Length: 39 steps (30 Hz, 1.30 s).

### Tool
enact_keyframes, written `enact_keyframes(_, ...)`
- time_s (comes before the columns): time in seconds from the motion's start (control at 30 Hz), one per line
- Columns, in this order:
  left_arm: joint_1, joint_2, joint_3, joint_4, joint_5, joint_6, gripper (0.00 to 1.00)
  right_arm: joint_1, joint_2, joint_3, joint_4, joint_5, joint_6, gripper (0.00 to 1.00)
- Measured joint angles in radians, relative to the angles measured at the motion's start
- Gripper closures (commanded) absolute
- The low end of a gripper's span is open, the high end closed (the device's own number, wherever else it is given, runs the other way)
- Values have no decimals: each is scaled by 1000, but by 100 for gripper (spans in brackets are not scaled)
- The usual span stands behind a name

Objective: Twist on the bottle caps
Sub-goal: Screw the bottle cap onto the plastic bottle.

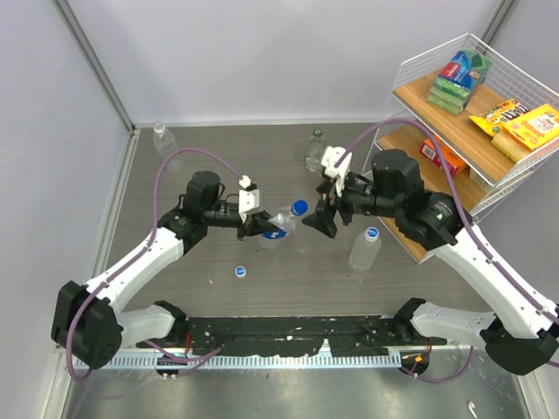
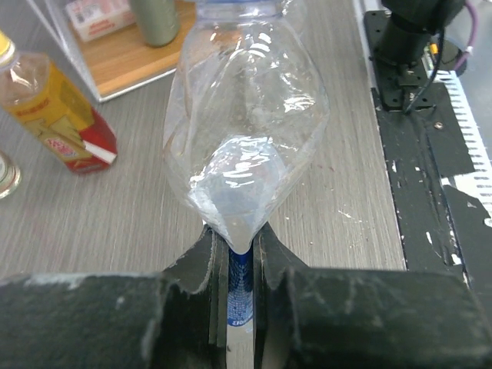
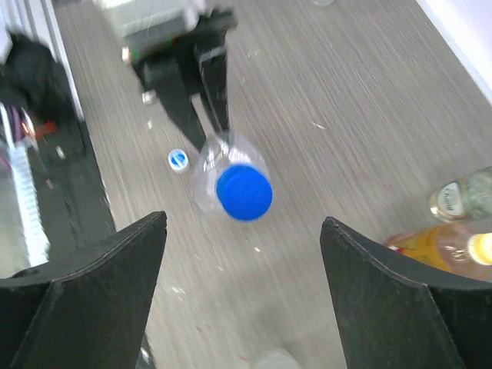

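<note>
My left gripper [image 1: 259, 225] is shut on the crumpled middle of a clear bottle [image 1: 279, 223] with a blue label, holding it on its side. In the left wrist view the bottle [image 2: 246, 131] is pinched flat in the left gripper [image 2: 234, 240]. A dark blue cap [image 1: 300, 207] sits on its neck, pointing at my right gripper [image 1: 325, 218]. In the right wrist view that cap [image 3: 244, 192] lies just beyond the right gripper [image 3: 244, 231], which is open and apart from it. A loose white cap with a blue middle [image 1: 240, 271] lies on the table.
A capped clear bottle [image 1: 364, 249] stands near the right arm. Two more clear bottles [image 1: 163, 137] [image 1: 314, 150] stand at the back. An amber bottle with a red label [image 2: 58, 115] stands near the wire shelf [image 1: 454, 131] of boxed snacks.
</note>
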<state>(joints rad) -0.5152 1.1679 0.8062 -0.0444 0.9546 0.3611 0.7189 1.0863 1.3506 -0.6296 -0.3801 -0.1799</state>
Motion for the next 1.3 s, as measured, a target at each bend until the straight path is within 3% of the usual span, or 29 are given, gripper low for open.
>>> enact_keyframes(0.2,3,28,100,-188,79,178,100,1,-48,-10,-124,-50,-299,14)
enact_keyframes(0.43,4,71,127,-308,104,276,100,1,-44,-8,-166,-169,-439,18)
enact_keyframes(0.77,5,73,127,-335,121,299,100,19,56,31,-185,-223,-467,29)
enact_keyframes(1.2,5,73,127,-303,123,256,100,74,84,36,-194,-136,-440,35)
enact_keyframes(1.3,5,73,127,-290,123,244,100,79,84,36,-193,-126,-431,41)
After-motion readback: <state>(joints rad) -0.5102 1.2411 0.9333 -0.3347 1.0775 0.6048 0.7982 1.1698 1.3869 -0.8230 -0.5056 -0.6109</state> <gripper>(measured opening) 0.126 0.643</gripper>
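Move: My left hand already holds the plastic bottle, its blue cap on the neck about 9 cm above that hand, 7 cm to its right and 2 cm ahead. From my open right hand this cap is about 4 cm left, 1 cm ahead and 3 cm below. The water bottle stands about 13 cm right of my right hand, level with it and some 24 cm lower; the oil bottle is roughly 20 cm ahead, 6 cm right and equally low. I bring my right fingers around the blue cap, drawing back about 3 cm with a slight swing right, then going left and sinking some 4 cm, while the wrist turns about 20 degrees counter-clockwise and rolls its left side down. The fingers close partway, the forward one coming right beside the cap without a pinch yet. My left hand keeps its grip, easing the bottle back 2 cm and turning about 10 degrees clockwise. ##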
